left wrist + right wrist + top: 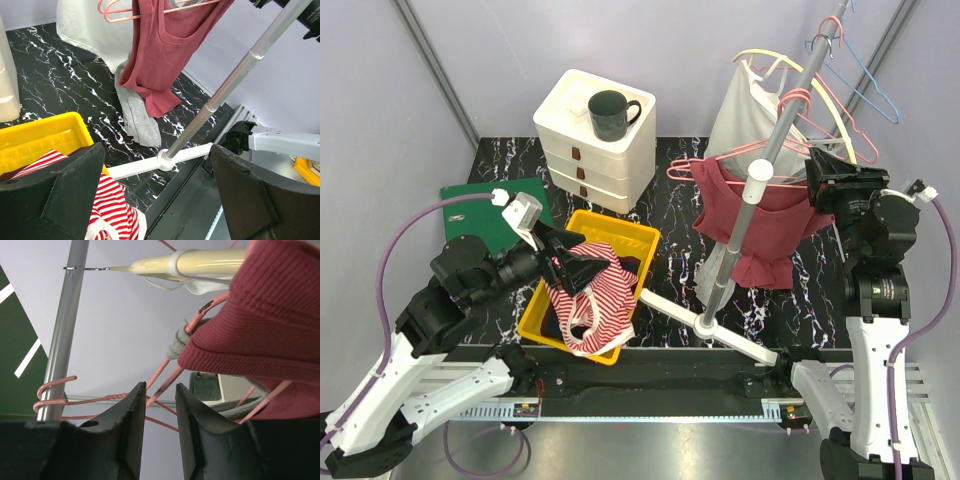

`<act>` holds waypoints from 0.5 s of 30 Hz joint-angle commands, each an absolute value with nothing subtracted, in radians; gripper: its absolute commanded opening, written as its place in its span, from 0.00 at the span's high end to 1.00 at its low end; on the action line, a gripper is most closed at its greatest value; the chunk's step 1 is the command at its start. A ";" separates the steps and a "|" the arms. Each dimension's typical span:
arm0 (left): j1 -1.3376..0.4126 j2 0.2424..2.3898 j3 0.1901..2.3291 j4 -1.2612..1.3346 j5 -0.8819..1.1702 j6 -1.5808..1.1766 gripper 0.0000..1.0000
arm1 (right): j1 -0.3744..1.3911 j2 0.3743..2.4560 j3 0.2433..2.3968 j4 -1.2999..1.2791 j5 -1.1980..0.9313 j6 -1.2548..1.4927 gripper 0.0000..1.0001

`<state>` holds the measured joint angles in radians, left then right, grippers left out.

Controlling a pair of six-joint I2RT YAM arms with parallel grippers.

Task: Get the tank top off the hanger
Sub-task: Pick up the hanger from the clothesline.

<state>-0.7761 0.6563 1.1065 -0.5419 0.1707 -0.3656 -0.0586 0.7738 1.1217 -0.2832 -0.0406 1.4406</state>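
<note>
The dark red ribbed tank top hangs on a pink wire hanger hooked to the silver rack pole. My right gripper is raised at the top's right shoulder. In the right wrist view its jaws stand narrowly apart, with the pink hanger wire running between them and the tank top strap just above. My left gripper hovers wide open over the yellow bin, holding nothing. The tank top also shows from the side in the left wrist view.
A red-and-white striped garment lies in the bin. A white garment hangs on a yellow hanger, grey cloth drapes by the pole, and a blue hanger hangs higher. White drawers carry a dark mug. The rack's white base crosses the table.
</note>
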 commanded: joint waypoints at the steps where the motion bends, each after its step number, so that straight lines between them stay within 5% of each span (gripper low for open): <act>1: -0.773 0.658 1.121 -0.477 0.218 -0.356 0.10 | -0.052 0.770 1.103 -0.259 -0.014 1.460 0.64; 15: -0.773 0.655 1.118 -0.468 0.232 -0.360 0.10 | -0.051 0.788 1.094 -0.252 -0.005 1.500 0.83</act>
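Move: The right hand already has the sloping right arm of the tank top's hanger between its open fingertips, about 1 cm ahead of the hand point. The tank top hangs some 7 cm left and 15 cm below, about 1 cm ahead. The hook on the bar is roughly 4 cm ahead, 4 cm left and 8 cm up. The yellow hanger is about 10 cm ahead, 1 cm right, level in height. From the left hand, that hanger arm lies some 17 cm ahead, 42 cm right and 7 cm higher. Close the right fingers, from nearly half open to about a fifth, round the hanger's right arm beside the tank top's strap, one finger above the wire and one below, so the tips come together on it. Let the hand sink about 1 cm at first, then hold it there, still pointing forward; don't pull yet. ##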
